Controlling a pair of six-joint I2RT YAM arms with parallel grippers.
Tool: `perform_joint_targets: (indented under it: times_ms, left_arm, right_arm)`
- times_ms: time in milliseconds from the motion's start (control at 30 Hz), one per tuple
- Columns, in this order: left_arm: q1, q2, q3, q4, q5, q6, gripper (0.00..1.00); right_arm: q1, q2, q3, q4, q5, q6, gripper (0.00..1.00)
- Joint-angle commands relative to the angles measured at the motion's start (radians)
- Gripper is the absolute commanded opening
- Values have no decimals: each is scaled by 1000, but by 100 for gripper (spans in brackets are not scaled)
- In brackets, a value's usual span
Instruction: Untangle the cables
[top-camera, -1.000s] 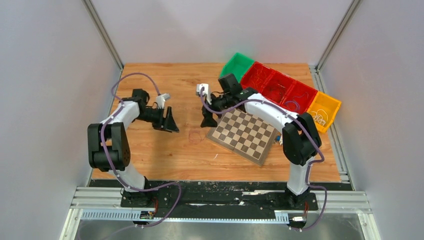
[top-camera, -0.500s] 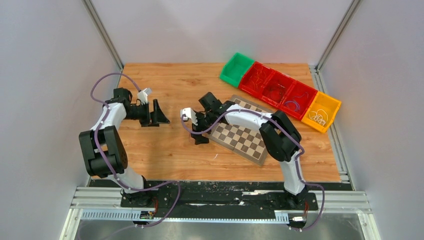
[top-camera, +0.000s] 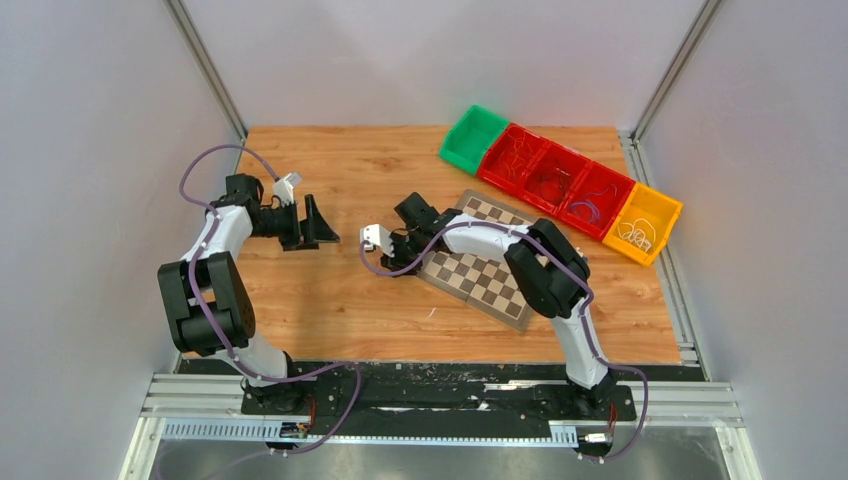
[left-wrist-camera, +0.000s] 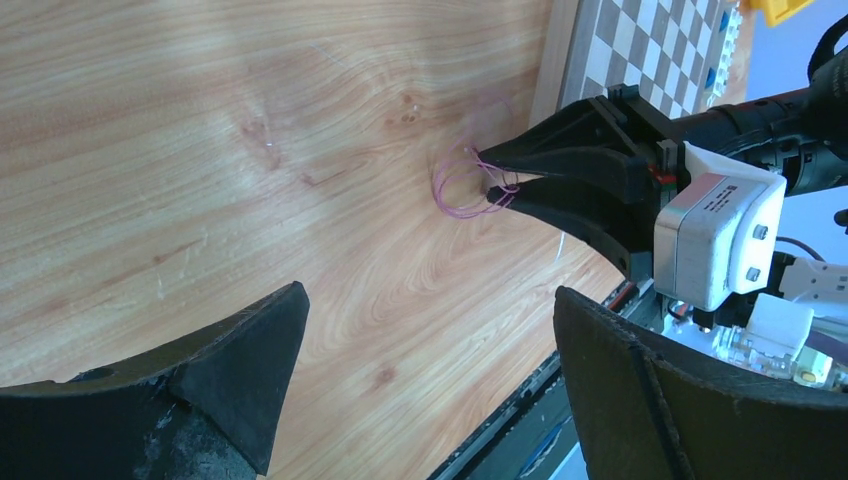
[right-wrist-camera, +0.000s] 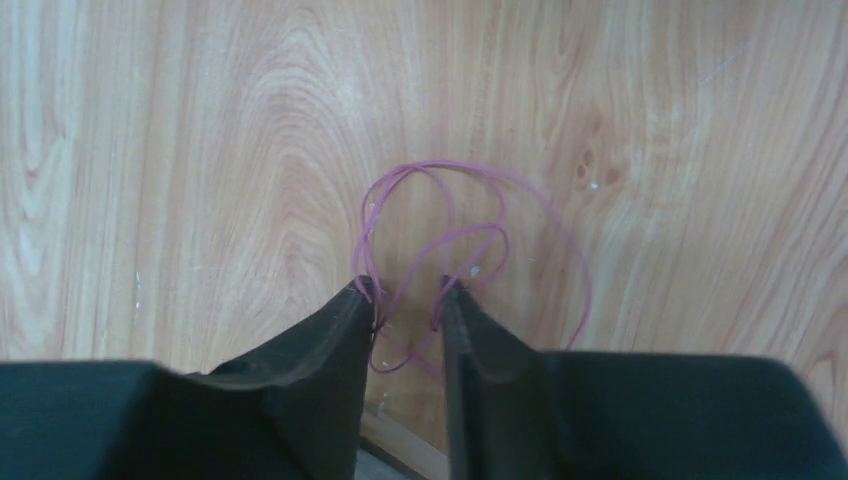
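The cables are a small loose tangle of thin pink-red wire loops lying on the wooden table, also seen in the left wrist view. My right gripper is down at the table with its jaws a narrow gap apart, straddling the near strands of the tangle; the strands run between and against its fingertips. It shows in the top view just left of the chessboard. My left gripper is wide open and empty, well to the left of the tangle, pointing towards it.
A chessboard lies tilted right beside the right gripper. A row of bins stands at the back right: green, red and yellow, some holding wires. The table's front edge is near the board.
My right gripper swung left and nearer from the chessboard's far corner and came down onto the wire tangle. My left gripper drew back to the left and farther away.
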Motion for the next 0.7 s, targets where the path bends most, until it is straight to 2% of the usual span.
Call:
perform_joint_targets:
  times_ms: [0,100,233,400,667]
  left_arm:
    - [-1,-38,4,28,39,-14,100]
    - [-1,-41,3,27,41,-10,100]
    - [-1,-43,3,24,41,-5,100]
    - [-1,-44,10,24,46,-5,100]
    - [-1,-27,18,36,62,-15,100]
  right_arm:
    - [8,-23,21,68,23,-8,21]
    - [-3,-41,68,67,23,5,1]
    - [-55,-60,170,65,-2,65,0]
    - [-182,-47,303,64,-32,105,0]
    - [-379,68,560,55,-6,163,0]
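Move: The right hand is low over the table with its half-shut fingers around part of the pink cable, whose middle lies about 2 cm to the left, 1 cm ahead and 1 cm below. The chessboard's middle is some 20 cm to this hand's right and 2 cm ahead; the green tray is roughly 31 cm ahead and 18 cm right. From the left hand, the cable lies about 16 cm right, 3 cm back and 11 cm below. The right fingers finish closing and pinch a strand of the pink cable against the table, barely shifting at first, then carry it off in a quickening sweep, about 20 cm forward and some 16 cm up towards the green tray. Partway the path bends right, ending about 6 cm to that side, while the wrist swings the fingertips clockwise by some 20 degrees and raises them, the grip staying shut. ##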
